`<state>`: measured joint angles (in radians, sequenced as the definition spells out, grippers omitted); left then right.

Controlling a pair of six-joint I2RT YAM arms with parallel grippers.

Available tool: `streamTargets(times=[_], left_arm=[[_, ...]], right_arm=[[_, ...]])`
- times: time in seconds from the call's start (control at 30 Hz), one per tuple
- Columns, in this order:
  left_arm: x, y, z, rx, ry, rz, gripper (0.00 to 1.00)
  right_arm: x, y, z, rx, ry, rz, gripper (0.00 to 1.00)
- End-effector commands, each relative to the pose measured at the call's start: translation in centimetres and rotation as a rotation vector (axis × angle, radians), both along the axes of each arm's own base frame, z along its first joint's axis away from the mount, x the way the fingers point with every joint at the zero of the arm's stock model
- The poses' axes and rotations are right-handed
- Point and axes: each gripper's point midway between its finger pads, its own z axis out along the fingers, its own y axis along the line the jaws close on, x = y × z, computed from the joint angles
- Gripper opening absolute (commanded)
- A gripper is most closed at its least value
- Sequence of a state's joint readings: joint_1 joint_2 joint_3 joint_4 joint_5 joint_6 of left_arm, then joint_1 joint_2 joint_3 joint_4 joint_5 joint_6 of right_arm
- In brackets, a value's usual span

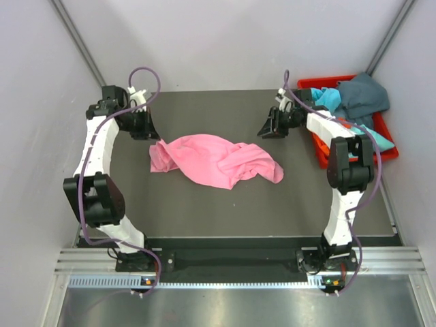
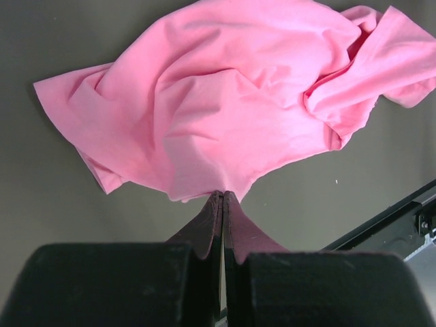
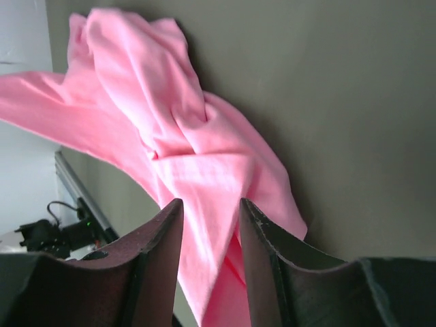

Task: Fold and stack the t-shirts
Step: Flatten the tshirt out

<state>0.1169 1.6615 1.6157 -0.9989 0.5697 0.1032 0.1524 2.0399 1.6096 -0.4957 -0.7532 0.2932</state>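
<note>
A bright pink t-shirt (image 1: 218, 160) lies crumpled in the middle of the dark table, also in the left wrist view (image 2: 225, 102) and the right wrist view (image 3: 204, 170). My left gripper (image 1: 145, 133) holds the shirt up by its back-left edge. It is shut (image 2: 223, 194), its tips pinching the cloth's hem, which rises to a peak at them. My right gripper (image 1: 270, 131) hangs behind the shirt's right end, apart from it. It is open (image 3: 211, 204), with only the pink cloth beyond showing through the gap. A turquoise t-shirt (image 1: 327, 97) and a dark teal-grey one (image 1: 364, 95) lie heaped in the bin.
A red plastic bin (image 1: 319, 148) stands at the table's back right, beside the right arm. Pale walls close in on the left, back and right. A metal rail (image 1: 231, 262) runs along the near edge by the arm bases.
</note>
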Motion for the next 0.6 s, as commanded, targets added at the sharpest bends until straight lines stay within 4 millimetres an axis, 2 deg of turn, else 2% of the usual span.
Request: streamTargets(times=[0.0, 0.2, 0.4, 0.57], left_arm=[[0.2, -0.4, -0.1, 0.015, -0.006, -0.027, 0.0], [0.8, -0.5, -0.7, 0.032, 0.004, -0.034, 0.0], [0.9, -0.5, -1.3, 0.044, 0.02, -0.039, 0.0], [0.7, -0.6, -1.9, 0.044, 0.038, -0.042, 0.0]], right_arm=[[-0.8, -0.2, -0.5, 0.051, 0.046, 0.007, 0.39], [0.3, -0.3, -2.2, 0.039, 0.069, 0.004, 0.38], [0.7, 0.6, -3.6, 0.036, 0.082, 0.022, 0.38], [1.2, 1.7, -3.7, 0.049, 0.072, 0.042, 0.36]])
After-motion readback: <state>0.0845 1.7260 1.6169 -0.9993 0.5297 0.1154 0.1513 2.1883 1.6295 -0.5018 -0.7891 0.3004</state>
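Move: The far edge of the t-shirt's right part lies almost straight below the right hand, about 11 cm down and 2 cm to its left; the shirt's right tip is some 8 cm back and 7 cm right of that hand, the red bin roughly 12 cm ahead and 35 cm right. The left hand already holds a corner, with the shirt's left end on the table about 19 cm below and 4 cm ahead, and its middle some 19 cm right, 4 cm ahead. Downwards, quickly at first and then easing, the right hand sinks about 6 cm towards the far edge of the t-shirt's right part, its half-open fingers keeping their gap while the wrist tilts slightly. The left hand also lowers, some 2.5 cm and slowing, with its shut fingers keeping their pinch on the raised corner. ##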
